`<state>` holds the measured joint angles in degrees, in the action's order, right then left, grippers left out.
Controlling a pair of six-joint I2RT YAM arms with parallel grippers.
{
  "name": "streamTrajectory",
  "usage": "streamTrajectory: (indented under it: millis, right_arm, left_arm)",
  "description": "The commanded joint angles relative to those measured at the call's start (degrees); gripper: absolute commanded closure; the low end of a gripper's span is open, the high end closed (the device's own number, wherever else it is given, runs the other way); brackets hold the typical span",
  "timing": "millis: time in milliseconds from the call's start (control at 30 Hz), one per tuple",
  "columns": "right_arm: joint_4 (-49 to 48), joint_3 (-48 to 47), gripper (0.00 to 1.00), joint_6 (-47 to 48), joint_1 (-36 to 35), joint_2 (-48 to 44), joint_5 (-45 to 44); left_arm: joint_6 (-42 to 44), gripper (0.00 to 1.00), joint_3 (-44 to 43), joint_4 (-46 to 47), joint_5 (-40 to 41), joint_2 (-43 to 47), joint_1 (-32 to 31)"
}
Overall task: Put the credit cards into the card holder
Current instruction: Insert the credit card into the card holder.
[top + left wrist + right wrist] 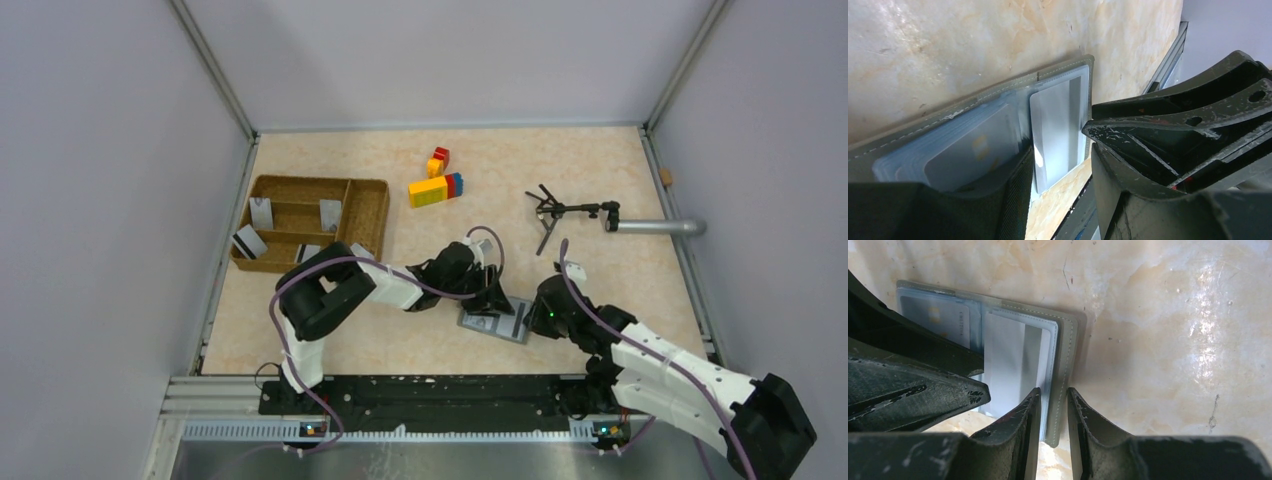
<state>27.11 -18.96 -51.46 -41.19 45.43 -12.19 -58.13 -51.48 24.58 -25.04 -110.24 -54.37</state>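
The card holder (497,322) lies open on the table between my two arms. A silver card with a dark stripe (1055,130) sits in its right clear sleeve, and another card (968,150) sits in the left sleeves. My left gripper (1060,172) is open over the holder, one finger on the left panel beside the striped card. My right gripper (1054,392) is shut on the holder's grey stitched edge (1068,350) near its corner. Several more credit cards (261,212) stand in the wicker tray.
The brown wicker compartment tray (370,190) stands at the back left. Coloured toy blocks (435,188) lie behind the arms. A black tripod-like clamp (560,212) on a metal rod (655,227) reaches in from the right wall. Frame rails border the table.
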Motion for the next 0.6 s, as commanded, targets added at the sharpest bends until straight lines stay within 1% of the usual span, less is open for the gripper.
streamTrajectory:
  millis: [0, 133, 267, 400, 567]
  right_arm:
    - [-2.25, 0.51, 0.75, -1.09, 0.23, -0.19, 0.26]
    - [-1.54, 0.07, 0.75, -1.81, 0.23, -1.34, 0.48]
    - [0.42, -1.11, 0.72, -2.08, 0.23, -3.49, 0.13]
    - [1.62, -2.11, 0.71, -1.82, 0.23, -4.75, 0.06]
    - [1.81, -3.51, 0.71, -1.72, 0.21, -5.02, 0.21]
  left_arm:
    - [0.39, 0.52, -1.58, -0.75, -0.16, -0.46, -1.1]
    - [0.24, 0.51, -1.44, -0.14, -0.7, 1.32, -1.35]
    - [1.44, 0.43, -0.73, -1.73, 0.19, 5.64, -1.27]
    - [4.83, 0.35, -1.11, -7.62, 2.14, 10.1, -0.95]
    - [9.59, 0.3, -0.06, -15.94, 6.93, 14.79, 0.84]
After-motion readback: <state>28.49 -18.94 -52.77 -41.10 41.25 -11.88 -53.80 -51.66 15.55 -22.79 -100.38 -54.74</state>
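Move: The white card sits in the card holder's right page, its middle roughly 2 cm to the right of the left hand, level with it front to back and about 2 cm below. From that hand the page with the VIP card lies some 5 cm left and 1 cm ahead, the holder's right edge about 6 cm right and 1 cm back. The right hand already has that edge between its fingertips; from it the white card is about 4 cm left, 1 cm ahead and 1 cm lower. Slide the left gripper back towards you by just under 1 cm, staying low at the white card's inner edge, then lift it clear about 4 cm and swing it a little to the left, opening the half-open fingers wider as it rises. Keep the right fingers around the holder's right edge and raise that edge some 1 cm. ##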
